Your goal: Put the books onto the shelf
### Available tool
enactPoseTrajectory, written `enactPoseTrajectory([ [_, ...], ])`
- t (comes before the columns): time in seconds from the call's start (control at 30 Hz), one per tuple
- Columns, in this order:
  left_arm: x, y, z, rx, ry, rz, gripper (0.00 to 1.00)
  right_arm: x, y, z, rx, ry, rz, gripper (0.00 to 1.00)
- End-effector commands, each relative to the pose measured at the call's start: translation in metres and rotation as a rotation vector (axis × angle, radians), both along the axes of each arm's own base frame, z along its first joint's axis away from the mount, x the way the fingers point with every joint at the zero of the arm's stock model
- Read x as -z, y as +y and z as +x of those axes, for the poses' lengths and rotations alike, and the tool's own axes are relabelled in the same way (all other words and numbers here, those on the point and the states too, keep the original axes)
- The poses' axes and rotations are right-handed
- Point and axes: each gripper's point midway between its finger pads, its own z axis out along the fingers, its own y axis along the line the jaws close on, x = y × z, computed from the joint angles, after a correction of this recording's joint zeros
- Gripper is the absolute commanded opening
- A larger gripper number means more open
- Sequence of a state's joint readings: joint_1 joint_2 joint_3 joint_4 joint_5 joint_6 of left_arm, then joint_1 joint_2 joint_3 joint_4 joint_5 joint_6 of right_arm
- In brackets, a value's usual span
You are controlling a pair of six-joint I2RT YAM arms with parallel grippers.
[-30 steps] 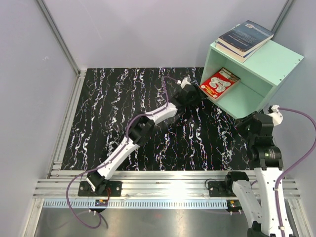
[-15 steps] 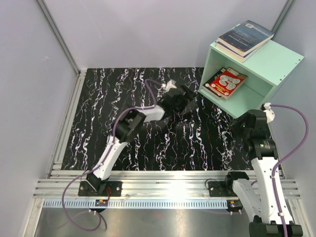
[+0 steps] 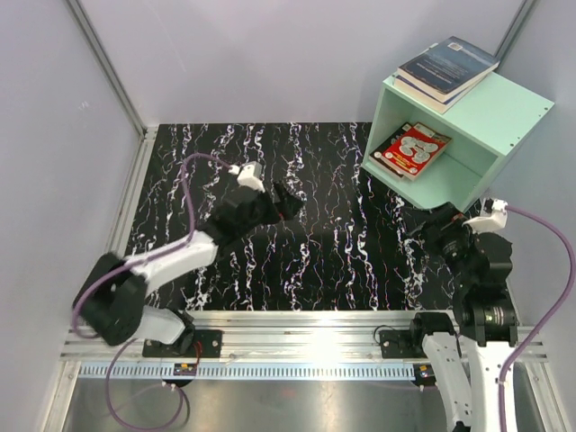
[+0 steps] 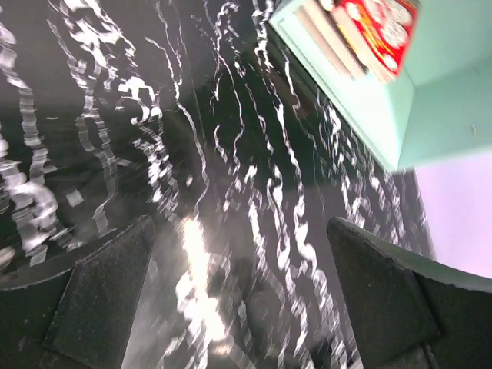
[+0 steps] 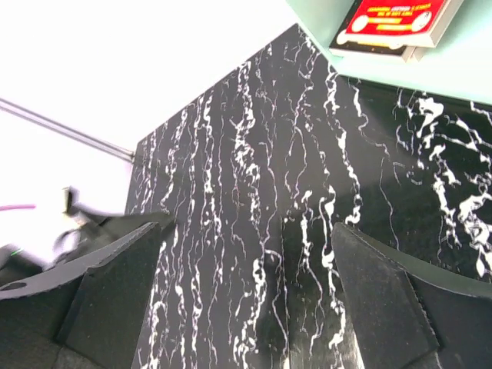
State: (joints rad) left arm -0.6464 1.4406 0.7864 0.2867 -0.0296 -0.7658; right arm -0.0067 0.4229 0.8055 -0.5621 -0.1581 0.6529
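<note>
The shelf (image 3: 472, 126) is a mint-green box at the back right, its open face toward the mat. Inside lies a red book with white circles (image 3: 414, 148) on top of other books. A stack of dark blue books (image 3: 447, 68) rests on the shelf's roof. My left gripper (image 3: 286, 203) hovers open and empty over the mat's middle, well left of the shelf. My right gripper (image 3: 421, 225) is open and empty just in front of the shelf. The left wrist view catches the shelf's corner (image 4: 384, 123) and the red book (image 4: 382, 23). The right wrist view shows the red book (image 5: 396, 17) too.
A black mat with white marbling (image 3: 225, 162) covers the table. Grey walls close the left and back sides, with a metal rail (image 3: 121, 225) along the left. My left arm (image 5: 77, 227) shows blurred at the left of the right wrist view.
My left gripper let go of the red book inside the shelf and drew back left to mid-mat. The right gripper opened and rose slightly.
</note>
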Motion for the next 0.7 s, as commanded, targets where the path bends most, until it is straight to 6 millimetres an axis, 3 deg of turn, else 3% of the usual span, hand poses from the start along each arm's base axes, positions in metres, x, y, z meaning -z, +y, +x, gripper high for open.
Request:
enactPoseTrajectory([
  [0.0,-0.007,0.045,-0.029,0.009,-0.105,0.185,0.99,0.011,0.007,-0.015,-0.044,0.039,-0.006,1.00],
  [0.03,-0.006,0.057,-0.037,0.008,-0.112,0.231,0.99,0.015,0.003,-0.019,-0.022,0.053,-0.005,1.00],
  [0.07,-0.034,0.069,-0.046,-0.013,-0.185,0.200,0.99,0.013,0.002,-0.025,-0.016,0.034,-0.005,1.00],
  [0.1,-0.032,0.077,-0.054,-0.022,-0.195,0.210,0.99,0.013,0.001,-0.028,-0.004,0.029,-0.002,1.00],
  [0.17,-0.050,0.091,-0.066,-0.036,-0.255,0.198,0.99,0.010,-0.004,-0.036,0.026,0.006,0.002,1.00],
  [0.2,-0.070,0.100,-0.077,-0.049,-0.322,0.158,0.99,0.008,-0.004,-0.039,0.029,-0.009,-0.002,1.00],
  [0.27,-0.081,0.113,-0.086,-0.069,-0.362,0.156,0.99,0.004,-0.006,-0.046,0.035,-0.029,-0.009,1.00],
  [0.3,-0.096,0.122,-0.094,-0.092,-0.410,0.130,0.99,-0.002,-0.007,-0.050,0.038,-0.046,-0.010,1.00],
  [0.5,-0.106,0.158,-0.106,-0.229,-0.417,0.121,0.99,-0.014,-0.013,-0.060,0.073,-0.062,-0.028,1.00],
  [0.53,-0.099,0.163,-0.108,-0.239,-0.386,0.156,0.99,-0.014,-0.015,-0.061,0.083,-0.057,-0.033,1.00],
  [0.57,-0.106,0.172,-0.108,-0.276,-0.389,0.173,0.99,-0.015,-0.016,-0.062,0.088,-0.059,-0.038,1.00],
  [0.67,-0.103,0.194,-0.109,-0.363,-0.353,0.235,0.99,-0.017,-0.020,-0.067,0.103,-0.073,-0.058,1.00],
])
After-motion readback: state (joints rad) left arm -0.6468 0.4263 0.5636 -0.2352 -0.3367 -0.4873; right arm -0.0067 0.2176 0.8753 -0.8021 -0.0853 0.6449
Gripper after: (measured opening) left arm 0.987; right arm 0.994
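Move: All the books are already on the shelf, both hands are empty, and the red book on the lower board lies about 24 cm ahead of the left hand, 42 cm to its right and 9 cm lower. The black book beneath it sticks out some 6 cm to the left of the red one, level with it, and the blue book sits on the shelf top about 28 cm above the red one. From the right hand the red book is roughly 35 cm ahead, 2 cm right and 23 cm down. The left hand, wide open and empty, keeps drawing away from the shelf towards its own side, going about 16 cm left and 11 cm back while it climbs some 12 cm and then dips a little at the end, its fingers tipping up about 25 degrees and swinging counter-clockwise. The right hand, also open and empty, eases back about 6 cm away from the shelf front, barely turning, and neither hand touches anything. ##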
